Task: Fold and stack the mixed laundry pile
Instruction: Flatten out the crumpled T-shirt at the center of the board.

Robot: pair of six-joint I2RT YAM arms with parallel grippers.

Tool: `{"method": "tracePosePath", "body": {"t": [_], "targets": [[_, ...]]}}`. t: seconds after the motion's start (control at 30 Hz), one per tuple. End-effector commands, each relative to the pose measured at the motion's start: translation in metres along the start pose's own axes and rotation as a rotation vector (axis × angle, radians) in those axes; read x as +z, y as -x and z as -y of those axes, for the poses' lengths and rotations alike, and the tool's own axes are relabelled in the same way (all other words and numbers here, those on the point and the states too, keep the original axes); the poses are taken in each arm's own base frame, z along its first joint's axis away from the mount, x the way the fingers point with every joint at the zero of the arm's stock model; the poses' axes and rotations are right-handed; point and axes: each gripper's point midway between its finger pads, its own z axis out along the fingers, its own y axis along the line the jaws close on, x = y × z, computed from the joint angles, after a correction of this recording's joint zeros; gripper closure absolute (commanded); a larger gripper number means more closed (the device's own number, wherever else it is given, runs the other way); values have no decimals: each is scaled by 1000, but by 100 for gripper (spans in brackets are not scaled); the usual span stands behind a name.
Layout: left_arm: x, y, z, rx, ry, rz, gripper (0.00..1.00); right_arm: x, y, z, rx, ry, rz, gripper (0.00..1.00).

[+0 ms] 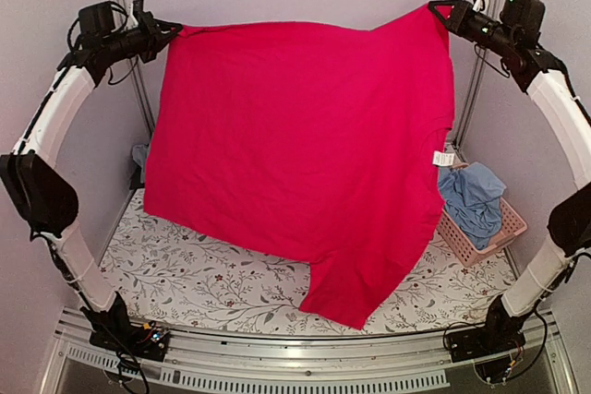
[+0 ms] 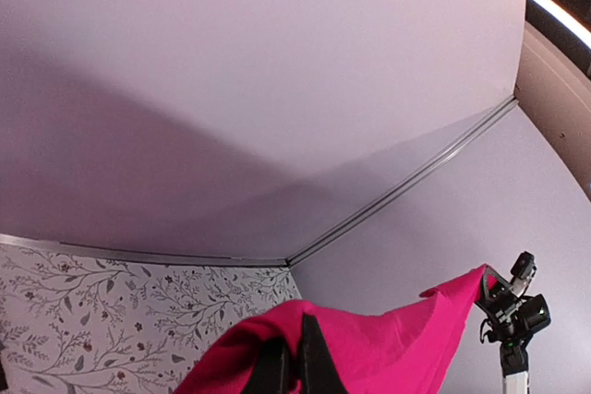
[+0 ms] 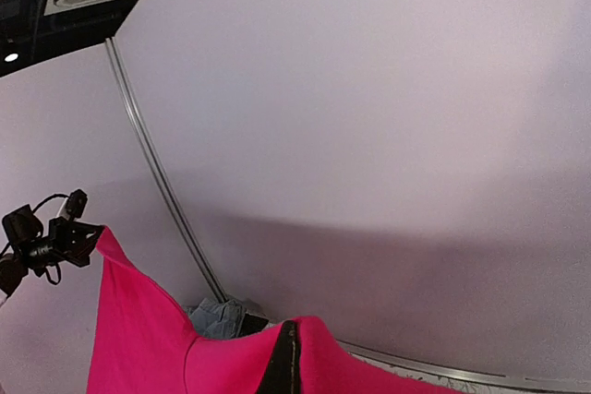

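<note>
A bright red garment (image 1: 295, 154) hangs spread wide in the air between both arms, its lower edge and one sleeve (image 1: 355, 297) hanging above the floral tablecloth (image 1: 185, 265). At the top left corner my left gripper (image 1: 174, 29) is shut on the cloth; in the left wrist view its dark fingers (image 2: 309, 362) pinch a red fold. My right gripper (image 1: 443, 12) is shut on the top right corner, and the red cloth (image 3: 231, 362) wraps around its fingertips (image 3: 288, 362). A light blue shirt (image 1: 473, 198) lies crumpled in the pink basket (image 1: 480, 248).
The pink slatted basket stands at the table's right edge, partly behind the red garment. A grey-blue piece of cloth (image 1: 139, 156) shows at the back left by the metal post (image 1: 138, 89). Lilac walls close in the back and sides.
</note>
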Motion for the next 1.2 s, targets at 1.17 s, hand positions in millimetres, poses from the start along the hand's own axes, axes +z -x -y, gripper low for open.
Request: {"method": "tracePosePath", "body": {"t": [1.17], "targets": [[-37,-241,-184,-152,25,-402,100,-44,-252,1,308,271,-314,100]]}}
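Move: Each gripper holds a corner of the crumpled T-shirt high over the board. The board's centre lies about 8 cm back, 28 cm right and 51 cm below the left hand, and roughly 3 cm back, 26 cm left and 57 cm below the right. The laundry basket is some 20 cm right, 3 cm back and 51 cm below the right hand; the folded blue clothes are about 11 cm ahead, 15 cm left and 48 cm below the left. Forward first, both arms whip the T-shirt out 10 to 15 cm, bobbing up briefly as their fingers tip up, then drop steeply by well over 20 cm and draw back to about where they began fore and aft. The hands tip down and turn slightly inward towards each other during the drop. Both keep the corners pinched. ##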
